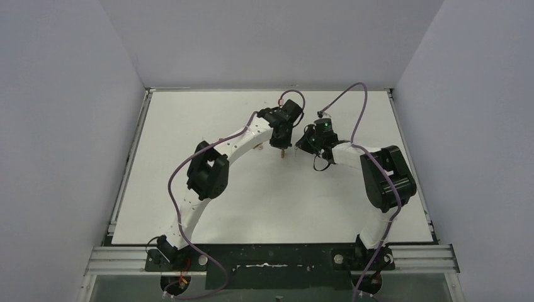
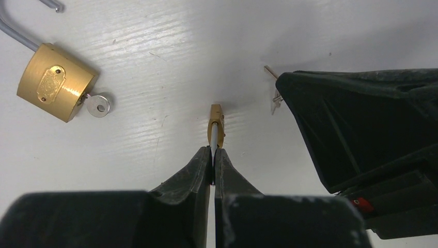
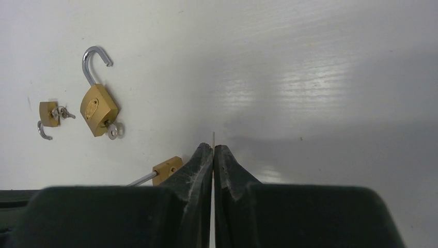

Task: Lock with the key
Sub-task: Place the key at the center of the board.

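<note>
My left gripper (image 2: pixel 213 151) is shut on the silver shackle of a small brass padlock (image 2: pixel 217 121), whose body sticks out past the fingertips just above the white table. My right gripper (image 3: pixel 213 147) is shut on a thin silver key (image 3: pixel 214 136), seen edge-on between the pads. In the left wrist view the key (image 2: pixel 276 98) pokes out of the right gripper's black tip, a short way right of the padlock. From the right wrist camera the held padlock (image 3: pixel 168 168) lies just left of my fingers. In the top view both grippers (image 1: pixel 281 146) (image 1: pixel 307 143) meet mid-table.
A larger brass padlock (image 2: pixel 54 82) lies on the table with its shackle open and a key (image 2: pixel 98 105) in its keyhole. A second small padlock (image 3: pixel 49 113) with an open shackle and keys lies farther left. Grey walls enclose the white table (image 1: pixel 208 214).
</note>
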`<state>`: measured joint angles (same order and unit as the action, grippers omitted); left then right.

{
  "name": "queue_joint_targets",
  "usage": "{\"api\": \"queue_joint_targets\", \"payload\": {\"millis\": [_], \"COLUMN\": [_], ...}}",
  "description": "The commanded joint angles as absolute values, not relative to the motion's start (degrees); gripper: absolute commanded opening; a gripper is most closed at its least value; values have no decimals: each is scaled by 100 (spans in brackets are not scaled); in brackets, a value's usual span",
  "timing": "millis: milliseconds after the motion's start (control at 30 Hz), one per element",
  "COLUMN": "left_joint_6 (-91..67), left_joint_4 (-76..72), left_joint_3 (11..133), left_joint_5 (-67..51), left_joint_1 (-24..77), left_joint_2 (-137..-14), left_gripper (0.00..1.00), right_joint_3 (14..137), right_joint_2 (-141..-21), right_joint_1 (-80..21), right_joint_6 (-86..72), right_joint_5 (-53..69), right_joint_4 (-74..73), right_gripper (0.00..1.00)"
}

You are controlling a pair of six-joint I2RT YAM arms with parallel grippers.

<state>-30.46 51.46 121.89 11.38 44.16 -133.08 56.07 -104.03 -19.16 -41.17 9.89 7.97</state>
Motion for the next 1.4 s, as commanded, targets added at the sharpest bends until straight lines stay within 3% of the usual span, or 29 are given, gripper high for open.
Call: {"api": "queue_joint_targets", "payload": {"millis": [0, 300, 567, 867, 1000, 1067, 1233, 1367], "left_joint_6": [-3312, -3447, -3447, -3429, -3398, -3370, -3200, -3048], "left_joint_4": [5178, 5246, 5369, 5314, 5341, 5408, 5334, 4887], "left_joint_3": [12584, 12809, 13059, 13068, 13154, 13243, 13238, 12531], "left_joint_5": [1257, 1321, 1345, 1309, 1301, 1294, 1218, 840], "left_joint_1": [4384, 4386, 4371, 4369, 4344, 4310, 4083, 3638], "left_joint_2": [-13364, -13574, -13716, -13649, -13576, -13498, -12922, -12191], "left_gripper": [0, 0, 0, 27, 39, 54, 62, 66], "right_joint_3": [5951, 5917, 5744, 5666, 5679, 5649, 5474, 5294], "right_joint_2": [-10563, -10659, -10674, -10547, -10396, -10266, -9812, -9405], "right_joint_1": [-1881, -1881, -1873, -1869, -1811, -1722, -1192, -852], "right_joint_6": [-3955, -3903, -3956, -3878, -3789, -3751, -3743, -3725], "right_joint_5": [1171, 1275, 1438, 1466, 1381, 1334, 1354, 1380], "right_joint_4": [1424, 1468, 1503, 1351, 1182, 1096, 920, 783], "right_gripper": [0, 0, 9, 26, 38, 45, 53, 59]}}
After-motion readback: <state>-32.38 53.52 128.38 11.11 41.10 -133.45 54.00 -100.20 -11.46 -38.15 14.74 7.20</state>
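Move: Just under the left fingers, which hold the small open padlock by its shackle, its board spot lies about 5 cm down, 1 cm ahead and 1 cm right; the keys in the right fingers are some 5 cm right, 2 cm ahead, 3 cm lower. The large padlock lies about 9 cm left, 4 cm ahead. From the right hand, the keys' spot is roughly 2 cm left, level fore and aft, 3 cm below; the large padlock is 14 cm left, 3 cm ahead. Easing the padlock down half a centimetre and about 1 cm forward, the left hand then opens off the shackle and rises some 4 cm, drifting forward. The right hand nudges the keys about 1.5 cm left towards the padlock and slightly down, spreads its fingers to let them go, then draws away right by about 6 cm, rising 2 cm. ##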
